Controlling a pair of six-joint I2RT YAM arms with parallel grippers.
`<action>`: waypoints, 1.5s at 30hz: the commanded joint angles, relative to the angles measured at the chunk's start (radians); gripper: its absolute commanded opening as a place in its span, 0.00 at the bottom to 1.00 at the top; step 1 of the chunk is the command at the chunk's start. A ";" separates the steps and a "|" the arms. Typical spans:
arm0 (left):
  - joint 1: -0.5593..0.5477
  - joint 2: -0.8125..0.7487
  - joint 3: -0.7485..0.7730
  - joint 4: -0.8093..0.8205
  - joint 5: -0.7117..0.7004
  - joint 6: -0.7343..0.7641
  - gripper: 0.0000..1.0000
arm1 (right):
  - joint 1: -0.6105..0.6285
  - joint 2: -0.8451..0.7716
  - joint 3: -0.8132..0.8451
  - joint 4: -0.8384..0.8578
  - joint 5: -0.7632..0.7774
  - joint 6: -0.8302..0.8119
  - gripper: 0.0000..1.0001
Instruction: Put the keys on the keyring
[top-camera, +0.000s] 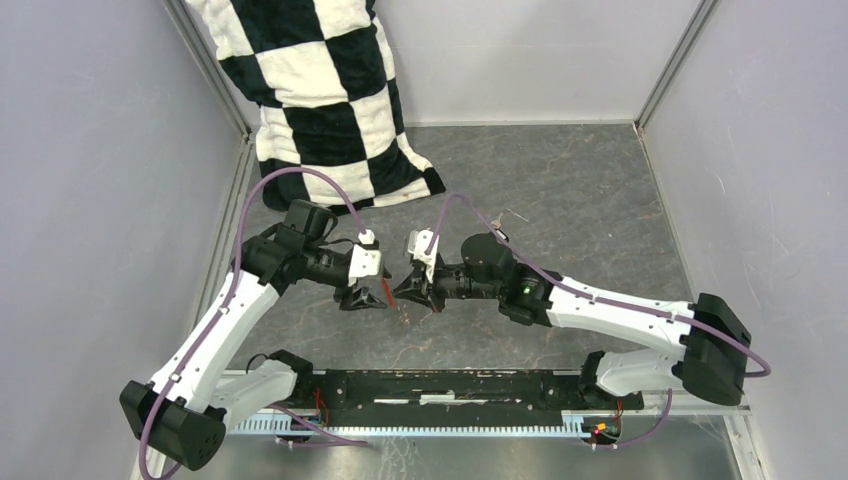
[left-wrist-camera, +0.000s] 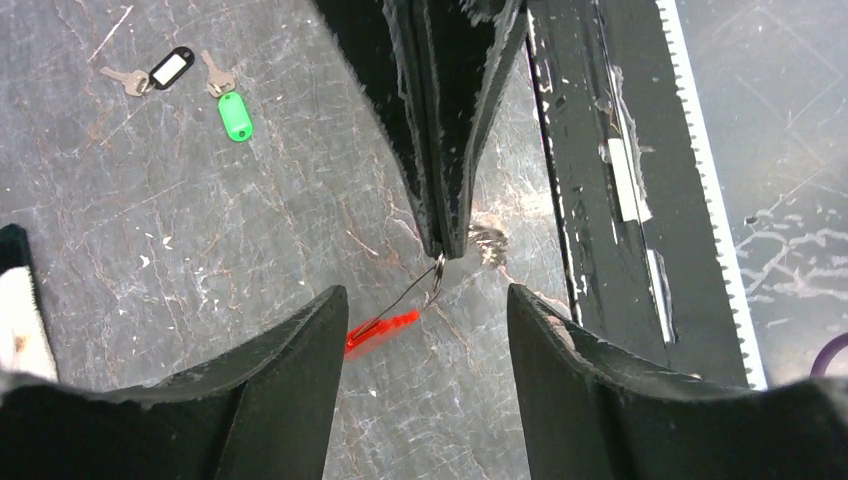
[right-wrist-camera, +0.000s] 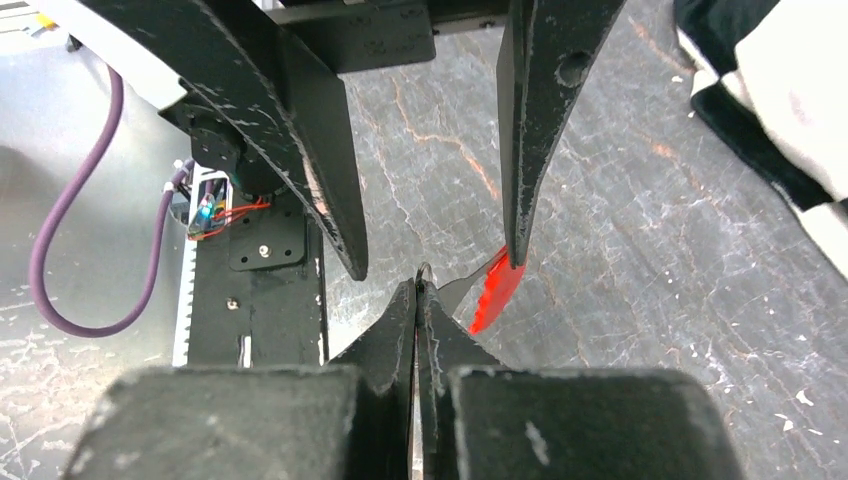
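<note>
My right gripper (right-wrist-camera: 417, 292) is shut on the thin metal ring of the keyring (left-wrist-camera: 437, 272) and holds it well above the table. The keyring's red plastic piece (left-wrist-camera: 381, 328) hangs off it sideways. My left gripper (left-wrist-camera: 425, 305) faces it, open, with one jaw on each side of the ring. One of its fingertips (right-wrist-camera: 515, 255) touches the red piece (right-wrist-camera: 495, 287). The two keys lie apart on the table: one with a green tag (left-wrist-camera: 236, 115), one with a black, white-labelled tag (left-wrist-camera: 170, 68). From above, both grippers (top-camera: 365, 299) (top-camera: 408, 292) meet at the table's middle.
A black-and-white checkered cloth (top-camera: 320, 100) lies at the back left. The black base rail (top-camera: 460, 390) runs along the near edge, nearer than the grippers. Grey walls enclose the table on three sides. Purple cables (top-camera: 300, 180) arc over both arms.
</note>
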 joint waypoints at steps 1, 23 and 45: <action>-0.005 -0.022 0.031 0.077 0.061 -0.170 0.66 | -0.005 -0.066 0.032 0.035 -0.004 -0.002 0.00; -0.005 -0.047 0.025 0.111 0.052 -0.222 0.36 | -0.004 -0.092 0.046 0.033 0.025 0.002 0.00; -0.010 -0.017 0.025 0.109 0.086 -0.206 0.14 | -0.004 -0.090 0.061 0.060 -0.014 0.026 0.00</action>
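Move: The keyring's small wire loop stands out of the right hand's shut fingertips, about 1 cm to that hand's left and 2 cm to the right of the open left hand, level with both. Its red handle hangs some 5 cm below the left hand, about 2 cm farther out and 1 cm to its right. On the table 20 cm beneath, the green-tag key lies roughly 9 cm ahead and 16 cm right of the left hand, the black-tag key about 13 cm ahead and 20 cm right. The keyring's wire loop stays pinched in the shut right fingers, which lift it about 2 cm and then hold nearly still. The left hand rises with it by some 2.5 cm, edges about 1 cm right onto the loop and tilts slightly; its fingers narrow, ease open a little, then close almost fully on the loop at the right fingertips. ##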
